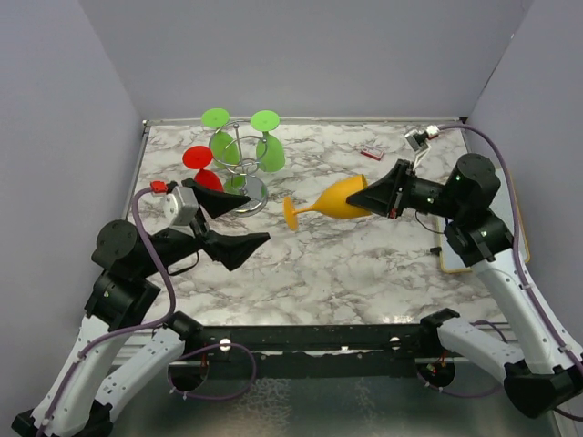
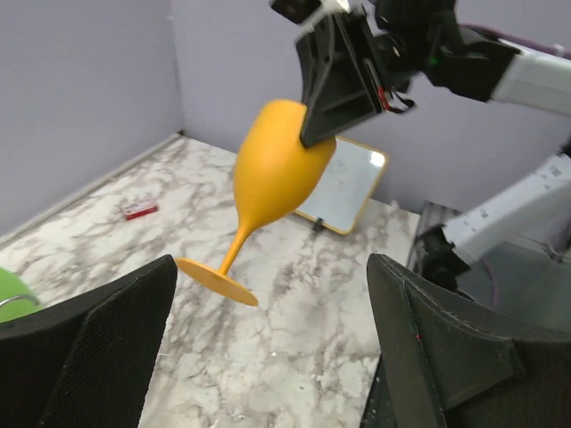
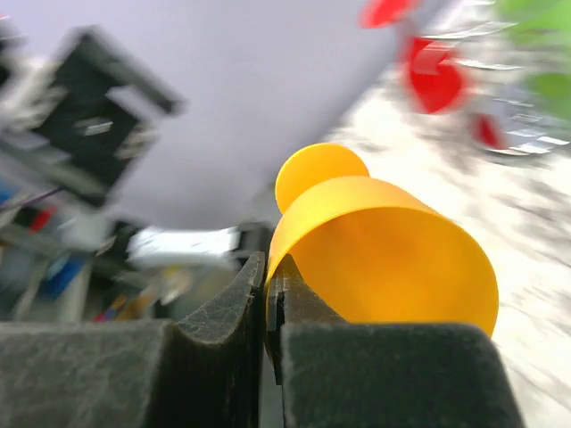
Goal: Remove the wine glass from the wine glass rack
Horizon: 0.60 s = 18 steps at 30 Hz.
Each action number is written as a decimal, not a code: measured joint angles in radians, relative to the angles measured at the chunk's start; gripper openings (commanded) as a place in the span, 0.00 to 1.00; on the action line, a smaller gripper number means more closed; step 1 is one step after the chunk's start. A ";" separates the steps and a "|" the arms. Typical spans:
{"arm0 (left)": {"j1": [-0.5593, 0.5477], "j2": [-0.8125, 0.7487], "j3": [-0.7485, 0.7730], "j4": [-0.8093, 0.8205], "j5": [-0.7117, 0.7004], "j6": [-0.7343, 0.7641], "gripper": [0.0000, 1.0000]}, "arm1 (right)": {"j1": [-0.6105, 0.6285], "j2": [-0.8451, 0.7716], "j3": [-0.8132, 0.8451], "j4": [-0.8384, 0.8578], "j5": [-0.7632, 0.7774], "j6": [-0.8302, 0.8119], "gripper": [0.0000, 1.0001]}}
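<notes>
An orange wine glass (image 1: 335, 201) hangs tilted over the marble table, its foot toward the left. My right gripper (image 1: 375, 195) is shut on the rim of its bowl (image 3: 384, 259), one finger inside and one outside. The left wrist view shows the same glass (image 2: 272, 174) clamped at the rim. The chrome wine glass rack (image 1: 242, 169) stands at the back left with green glasses (image 1: 268, 146) and one red glass (image 1: 201, 164) hanging from it. My left gripper (image 1: 248, 223) stands wide open just in front of the rack, with nothing between its fingers (image 2: 107, 339).
A white board with a yellow frame (image 2: 346, 185) lies flat at the table's right edge. A small red and white packet (image 1: 371, 153) sits at the back. Grey walls close the table on three sides.
</notes>
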 measured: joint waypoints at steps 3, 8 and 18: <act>0.000 -0.009 0.029 -0.049 -0.119 0.012 0.92 | 0.000 -0.023 0.012 -0.254 0.289 -0.195 0.01; 0.000 -0.011 0.046 -0.094 -0.240 0.015 0.92 | -0.001 -0.054 -0.023 -0.462 0.700 -0.342 0.01; 0.000 -0.007 0.046 -0.114 -0.306 0.002 0.93 | -0.001 0.090 -0.002 -0.523 1.094 -0.407 0.01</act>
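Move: The right hand already holds the orange wine glass by its bowl at the rim, foot towards the left. It is bound for the clear table some 20 cm ahead, 14 cm to the right and 38 cm below; the whiteboard's middle lies about 33 cm right of that spot and level with it, the small red box roughly 23 cm beyond it. From the left hand, that spot is about 26 cm ahead, 33 cm right and 41 cm below. Down, right and forward, the right hand sweeps the glass roughly 24 cm towards the open table left of the whiteboard, swinging clockwise so its fingers, which pointed left, end up pointing forward and tipped some 35 degrees down, with the pinch on the rim kept shut. The empty left hand, still open, eases about 5 cm forward and left. ##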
